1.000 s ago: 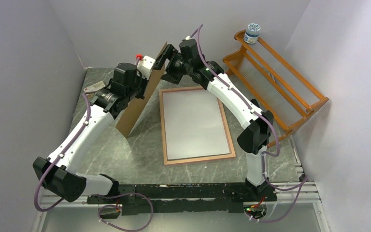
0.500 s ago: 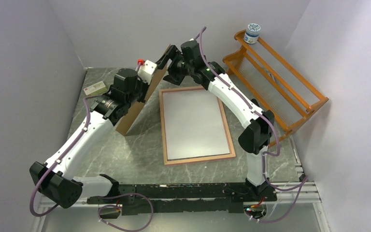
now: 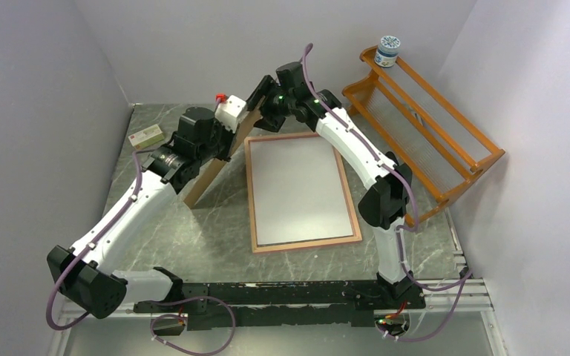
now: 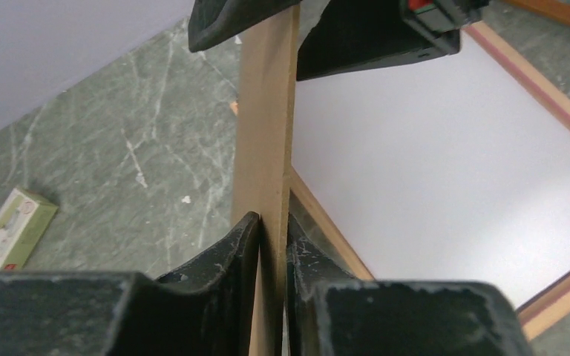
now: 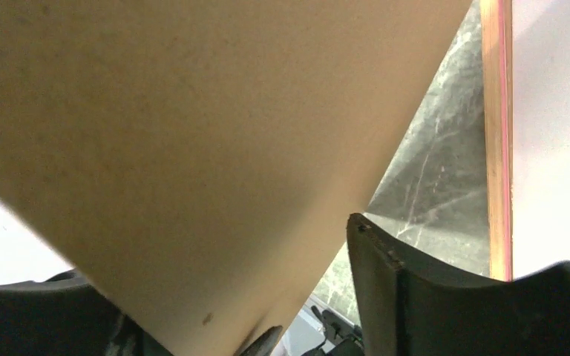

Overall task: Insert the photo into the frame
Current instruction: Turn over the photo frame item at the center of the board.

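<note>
The frame lies flat on the table, and its light-wood edge also shows from both wrists. A pale sheet fills it, the photo's plain back as far as I can tell; no picture side shows. A brown backing board stands tilted on its long edge, left of the frame. My left gripper is shut on its upper edge. My right gripper is open, straddling the board's far top corner, with one finger standing off the board.
An orange wooden rack stands at the right rear with a small jar on top. A small pale box lies at the far left. Grey walls close in on the left, back and right.
The board's top has come lower and leans more toward the frame. My left wrist shifted right with it. The right gripper has settled over the board's far corner.
</note>
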Robot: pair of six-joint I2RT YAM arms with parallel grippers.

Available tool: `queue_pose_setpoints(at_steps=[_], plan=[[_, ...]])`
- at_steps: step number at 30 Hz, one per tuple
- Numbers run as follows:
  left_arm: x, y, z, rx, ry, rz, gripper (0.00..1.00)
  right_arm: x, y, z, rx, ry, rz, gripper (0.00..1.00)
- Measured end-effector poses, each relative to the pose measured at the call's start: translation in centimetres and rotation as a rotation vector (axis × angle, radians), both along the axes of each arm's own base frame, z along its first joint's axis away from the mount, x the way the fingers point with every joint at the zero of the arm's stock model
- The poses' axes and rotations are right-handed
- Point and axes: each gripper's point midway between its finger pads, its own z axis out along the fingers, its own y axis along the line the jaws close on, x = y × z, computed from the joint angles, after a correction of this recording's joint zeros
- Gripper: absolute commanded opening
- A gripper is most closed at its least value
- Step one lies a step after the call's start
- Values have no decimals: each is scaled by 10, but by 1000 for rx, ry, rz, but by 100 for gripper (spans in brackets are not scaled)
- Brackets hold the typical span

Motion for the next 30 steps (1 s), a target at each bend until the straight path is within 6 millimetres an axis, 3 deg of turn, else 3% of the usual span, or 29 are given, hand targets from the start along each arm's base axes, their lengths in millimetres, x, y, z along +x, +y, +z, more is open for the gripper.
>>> queue_pose_setpoints(at_steps=[5, 10, 14, 23, 27, 30], plan=[[-3, -8, -8, -44, 29, -15, 34, -1, -4, -10, -22, 29, 3, 47], [-8, -11, -11, -78, 70, -10, 49, -1, -7, -13, -30, 33, 5, 16], [-20, -19, -12, -115, 127, -48, 62, -2, -14, -27, -54, 61, 5, 2], [-34, -37, 23, -246, 165, -102, 92, -3, -25, -43, -70, 76, 34, 0], [-27, -30, 38, -316, 158, -4, 94, -4, -29, -38, -31, 26, 89, 0], [-19, -12, 41, -365, 176, 86, 94, -8, -31, -28, 27, -37, 139, 0]])
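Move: The brown backboard stands nearly edge-on, its upper edge still loosely between the left fingers; its middle is about 14 cm below that hand and 2 cm back. From the right hand, whose open fingers straddle the same edge farther out, the board's middle is roughly 10 cm back, 8 cm left and 15 cm down. The wooden frame lies flat some 13 cm back and 12 cm to the right of the right hand, 29 cm below it. The backboard changes hands: the right hand sinks about 4 cm while its fingers shut and pinch the upper edge, drifts some 3 cm to the right, then starts back up. The left fingers spread wide and let go; that hand draws back and right, then rises about 5 cm and comes forward a little, rolling its right side up about 20 degrees. ##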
